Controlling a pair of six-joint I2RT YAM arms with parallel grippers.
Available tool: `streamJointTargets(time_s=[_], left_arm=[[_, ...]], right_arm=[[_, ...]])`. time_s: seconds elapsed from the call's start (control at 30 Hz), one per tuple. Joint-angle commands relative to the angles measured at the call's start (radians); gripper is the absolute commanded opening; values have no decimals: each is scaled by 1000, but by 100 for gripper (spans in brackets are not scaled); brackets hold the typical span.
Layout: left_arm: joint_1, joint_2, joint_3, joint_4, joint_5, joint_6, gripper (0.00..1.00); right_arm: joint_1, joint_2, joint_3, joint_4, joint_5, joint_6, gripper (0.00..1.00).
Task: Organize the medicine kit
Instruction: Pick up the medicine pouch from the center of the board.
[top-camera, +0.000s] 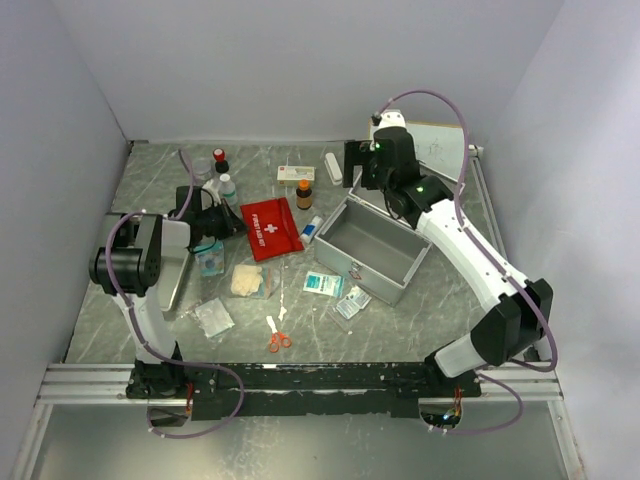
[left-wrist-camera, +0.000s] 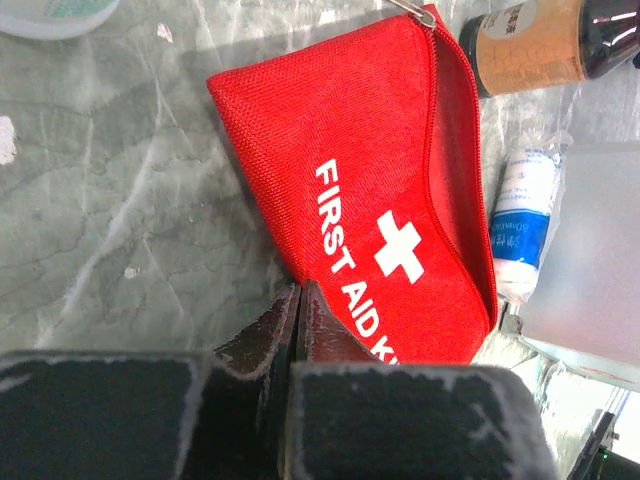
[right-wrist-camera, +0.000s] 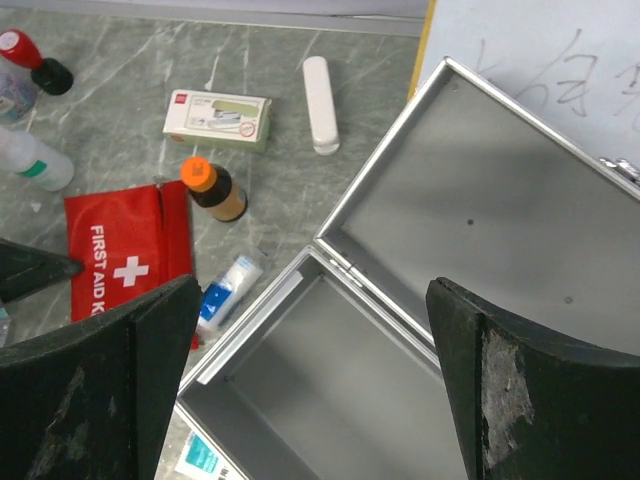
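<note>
A red first aid pouch (top-camera: 271, 228) lies flat on the table; it also shows in the left wrist view (left-wrist-camera: 380, 170) and the right wrist view (right-wrist-camera: 125, 250). My left gripper (top-camera: 236, 222) is shut, its tips (left-wrist-camera: 298, 287) pinched at the pouch's left edge. An open, empty metal box (top-camera: 375, 262) stands to the right of the pouch. My right gripper (top-camera: 352, 168) is open and empty, held above the box (right-wrist-camera: 330, 380) and its raised lid (right-wrist-camera: 500, 220), with its tips (right-wrist-camera: 312, 290) wide apart.
A brown bottle (top-camera: 304, 193), a blue-white bandage roll (top-camera: 312, 229), a white carton (top-camera: 295, 173) and a white tube (top-camera: 333, 167) lie behind and beside the pouch. Small bottles (top-camera: 222, 172) stand at back left. Gauze packets (top-camera: 323, 284) and orange scissors (top-camera: 279, 341) lie in front.
</note>
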Motion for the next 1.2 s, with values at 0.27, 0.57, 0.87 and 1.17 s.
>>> streamJointTargets(time_s=[0.27,0.57,0.87,1.17], left_arm=[[39,-302,111,-272,117,59,7],[96,-444,310,-298,192,-63,7],[148,-457,448,-110,135,-266,7],[165,-463,435,50,33,-366,7]], right_arm=[[43,55,58,22,-140,59,98],[57,98,75,135,-259,146,98],[55,247,128,481,-503,371,98],[57,384,151,838,-610,679,96]])
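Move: The left fingers are already shut on the near-left edge of the medicine pouch, whose middle lies about 7 cm to their right and level with them. The open right gripper hangs roughly 28 cm to their right and 27 cm higher. The brown bottle stands some 14 cm right and 7 cm ahead, the white bottle 4 cm left and 9 cm ahead. From the right hand the pouch is about 21 cm left, straight level, 27 cm below. Keeping its pinch on the pouch's edge, the left hand hoists it almost straight up, some 37 cm, quick at first and easing off, while tilting its fingers up about 35 degrees to nearly level. The right hand, wide open, swings about 18 cm left towards the raised pouch, most of it late, rolling its left side up over 40 degrees and turning counter-clockwise. ##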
